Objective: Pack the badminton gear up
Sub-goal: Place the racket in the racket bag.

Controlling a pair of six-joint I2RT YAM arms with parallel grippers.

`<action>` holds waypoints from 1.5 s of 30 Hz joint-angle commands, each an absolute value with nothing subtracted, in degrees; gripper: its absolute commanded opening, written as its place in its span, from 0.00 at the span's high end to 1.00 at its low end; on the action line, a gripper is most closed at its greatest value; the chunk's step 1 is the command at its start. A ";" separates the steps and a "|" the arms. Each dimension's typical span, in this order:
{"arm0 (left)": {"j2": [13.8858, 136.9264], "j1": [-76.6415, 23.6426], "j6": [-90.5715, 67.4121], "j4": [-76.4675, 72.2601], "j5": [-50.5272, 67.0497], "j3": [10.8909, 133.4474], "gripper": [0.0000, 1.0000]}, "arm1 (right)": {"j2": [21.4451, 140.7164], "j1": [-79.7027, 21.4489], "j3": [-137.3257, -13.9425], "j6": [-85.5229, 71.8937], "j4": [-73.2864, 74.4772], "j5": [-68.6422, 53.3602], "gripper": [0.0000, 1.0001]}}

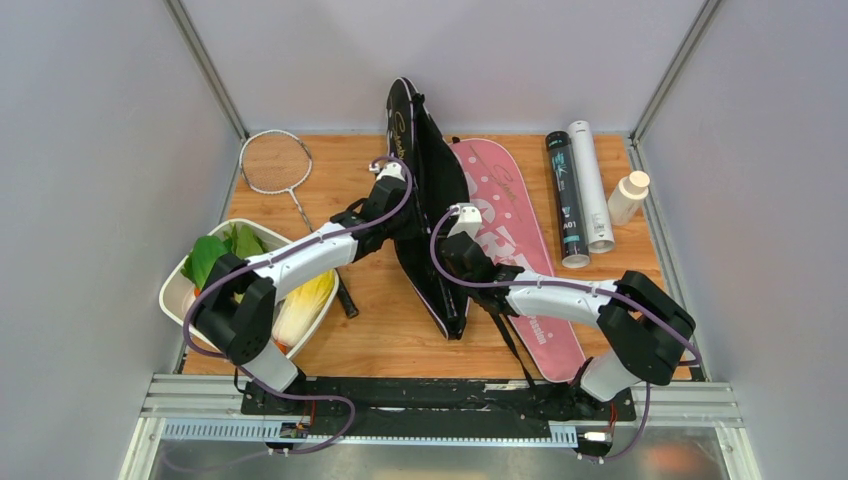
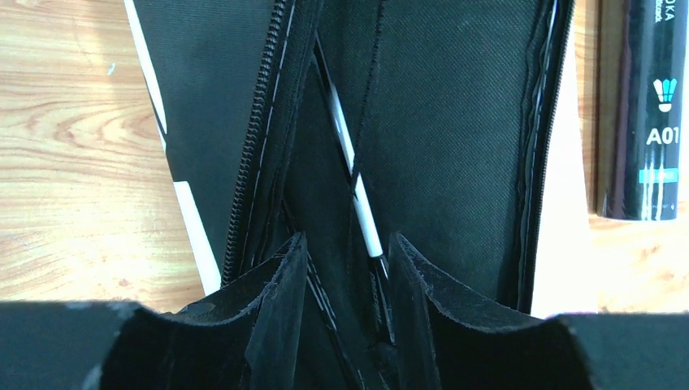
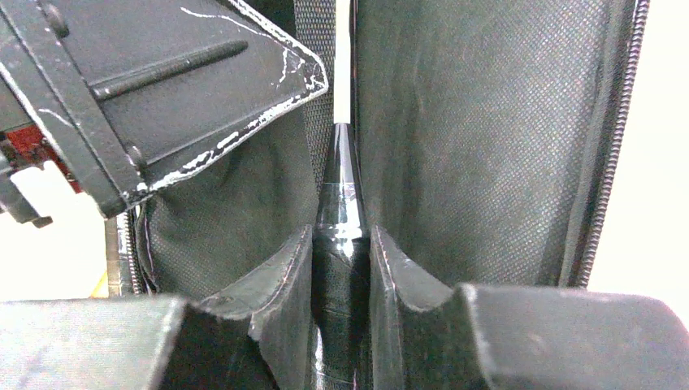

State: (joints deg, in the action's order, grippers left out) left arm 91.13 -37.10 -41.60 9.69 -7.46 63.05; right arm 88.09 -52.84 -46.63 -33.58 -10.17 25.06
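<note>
The black racket bag (image 1: 428, 190) stands on edge at mid-table, its mouth held apart. My right gripper (image 3: 341, 231) is inside it, shut on the black handle (image 3: 341, 276) of a racket whose white shaft (image 3: 342, 73) runs deeper into the bag. My left gripper (image 2: 345, 240) is at the bag's left flap (image 2: 203, 97), jaws apart, with dark lining and the racket's shaft (image 2: 357, 187) showing between them. A second, silver racket (image 1: 275, 160) lies at the back left. The pink bag (image 1: 515, 250) lies flat to the right. Beyond it lie a black tube (image 1: 567, 200) and a white tube (image 1: 590, 185).
A white tray (image 1: 172, 290) of vegetables sits at the front left, under my left arm. A small white bottle (image 1: 628, 197) with a tan cap stands at the right edge. Grey walls close in the table on three sides.
</note>
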 commanded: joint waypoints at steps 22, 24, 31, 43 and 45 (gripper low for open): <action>92.21 -31.54 -41.72 11.47 8.96 63.42 1.00 | 83.08 -51.91 -49.14 -33.08 -13.89 29.84 1.00; 91.11 -29.94 -39.69 13.47 14.23 63.77 1.00 | 82.65 -51.87 -51.14 -31.84 -13.84 30.88 1.00; 89.50 -27.48 -29.12 26.10 19.88 69.31 1.00 | 84.75 -51.47 -54.93 -30.21 -13.10 30.86 1.00; 88.62 -24.75 -24.05 32.39 19.43 71.63 1.00 | 81.80 -51.01 -53.10 -29.81 -13.01 34.18 1.00; 88.12 -23.22 -23.85 32.95 20.13 72.11 1.00 | 81.40 -50.83 -51.84 -30.02 -13.01 34.17 1.00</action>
State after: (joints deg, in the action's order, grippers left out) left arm 91.77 -26.00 -35.92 20.29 15.44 71.07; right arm 85.82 -54.17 -52.34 -33.98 -9.06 22.41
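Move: The black racket bag hangs open around both hands. The racket shaft to be pinched lies about 3 cm below the left hand, 2 cm to its right and 1 cm farther out; from the right hand, which already holds the handle, it is some 6 cm ahead and 3 cm left. The bag's middle is about 7 cm ahead of the right hand and 2 cm left. The pink bag's middle lies about 14 cm right of that hand, 2 cm nearer and 9 cm lower. Left fingers sink about 3 cm into the open black bag, edging right and forward, and shut on the racket shaft together with the strip of black webbing beside it. The left hand then lifts some 6 cm and swings 4 cm left, turning slightly clockwise; the right hand keeps its grip on the handle and, after waiting, follows about 5 cm up and 3 cm left. ##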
